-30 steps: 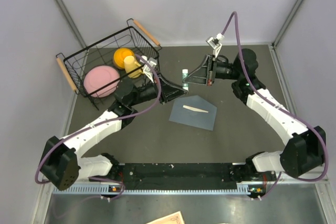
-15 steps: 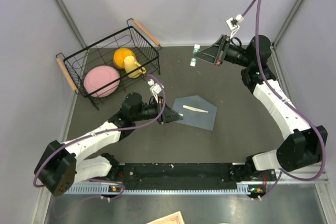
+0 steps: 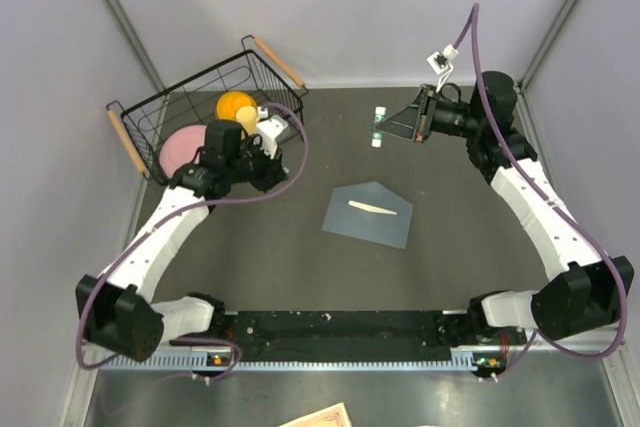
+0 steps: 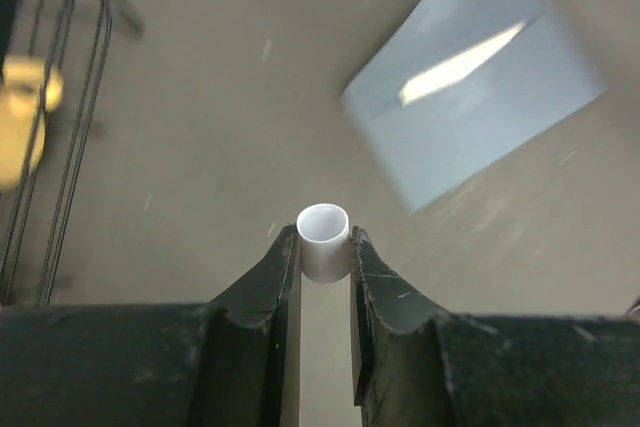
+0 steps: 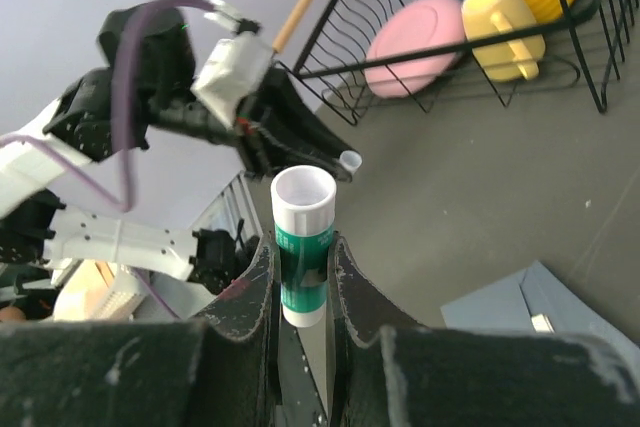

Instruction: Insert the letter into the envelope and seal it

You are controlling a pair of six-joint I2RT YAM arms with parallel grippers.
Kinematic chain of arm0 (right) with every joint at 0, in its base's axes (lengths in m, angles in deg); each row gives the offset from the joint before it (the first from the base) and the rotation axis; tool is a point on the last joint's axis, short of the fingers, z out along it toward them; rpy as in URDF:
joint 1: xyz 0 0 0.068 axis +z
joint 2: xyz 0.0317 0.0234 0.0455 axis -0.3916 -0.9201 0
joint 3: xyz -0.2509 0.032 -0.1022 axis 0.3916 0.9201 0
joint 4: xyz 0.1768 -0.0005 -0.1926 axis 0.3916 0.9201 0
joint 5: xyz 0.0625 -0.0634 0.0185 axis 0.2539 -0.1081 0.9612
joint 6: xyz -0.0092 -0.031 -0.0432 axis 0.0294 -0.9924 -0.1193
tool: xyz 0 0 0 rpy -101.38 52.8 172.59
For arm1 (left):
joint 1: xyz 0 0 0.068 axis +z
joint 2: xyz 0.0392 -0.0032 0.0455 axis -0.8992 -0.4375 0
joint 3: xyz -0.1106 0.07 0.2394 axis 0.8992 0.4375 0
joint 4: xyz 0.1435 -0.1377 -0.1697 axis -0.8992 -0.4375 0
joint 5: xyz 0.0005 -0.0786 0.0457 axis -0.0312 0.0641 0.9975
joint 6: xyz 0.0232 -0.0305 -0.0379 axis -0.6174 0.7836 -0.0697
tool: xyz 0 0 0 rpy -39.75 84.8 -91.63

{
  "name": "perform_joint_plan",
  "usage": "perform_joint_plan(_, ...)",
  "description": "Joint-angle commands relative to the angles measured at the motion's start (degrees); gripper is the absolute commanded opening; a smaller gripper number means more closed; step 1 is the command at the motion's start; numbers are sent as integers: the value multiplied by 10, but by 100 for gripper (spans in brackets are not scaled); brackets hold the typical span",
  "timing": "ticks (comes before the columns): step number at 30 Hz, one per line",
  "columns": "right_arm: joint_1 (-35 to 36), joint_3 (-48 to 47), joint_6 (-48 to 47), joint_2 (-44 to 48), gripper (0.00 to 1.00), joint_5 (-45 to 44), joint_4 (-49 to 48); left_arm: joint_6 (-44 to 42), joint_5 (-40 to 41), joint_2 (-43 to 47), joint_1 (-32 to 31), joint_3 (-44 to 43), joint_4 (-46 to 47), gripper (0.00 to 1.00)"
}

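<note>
The blue-grey envelope (image 3: 368, 217) lies flat mid-table, and a cream sliver of the letter (image 3: 372, 208) shows at its flap; most of the letter is hidden. The left wrist view has the envelope (image 4: 500, 117) blurred at upper right. My left gripper (image 3: 280, 165) hovers left of it beside the basket, shut on a small white cap (image 4: 323, 237), which also shows in the right wrist view (image 5: 350, 160). My right gripper (image 3: 386, 130) is raised behind the envelope, shut on a white-and-green glue stick (image 5: 303, 237) whose open end faces the wrist camera.
A black wire basket (image 3: 180, 97) with wooden handles stands at back left. It holds a pink plate (image 3: 190, 147), a yellow cup (image 3: 245, 119) and an orange bowl (image 3: 235, 104). Grey walls close in the table on three sides.
My left arm has pulled away from the envelope's left edge and swung back-left toward the basket, still carrying the cap. The right arm has moved the glue stick toward the back right.
</note>
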Motion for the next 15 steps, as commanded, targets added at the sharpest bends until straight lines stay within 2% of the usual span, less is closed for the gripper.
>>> perform_joint_plan(1,-4,23,-62,22,0,1,51,-189,93,-54,28,16,-181,0)
perform_joint_plan(9,-4,36,-69,14,0,1,57,-197,162,-136,34,64,-119,0)
perform_joint_plan(15,-4,41,-78,9,0,4,65,-195,152,-199,35,50,-104,0)
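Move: The spot of bare table the left hand is carrying the cap to lies about 9 cm to its left, 2 cm back and some 23 cm below. The envelope with the letter in it lies some 19 cm to the right, 2 cm back and 24 cm down; the yellow mug about 20 cm ahead and 9 cm left, the pink plate 14 cm ahead and 24 cm left. Beneath the right hand, which holds the glue stick, the envelope lies about 37 cm down and 3 cm back. Downwards, quickly at first and then slowing, the left hand carries the cap towards the bare table, sinking about 17 cm while drifting 8 cm left, away from the envelope, and its wrist swings some 35 degrees so the fingers point steeply down. They keep their pinch. The right hand, still gripping the open glue stick, sinks about 5 cm towards the envelope and then hangs almost still. ##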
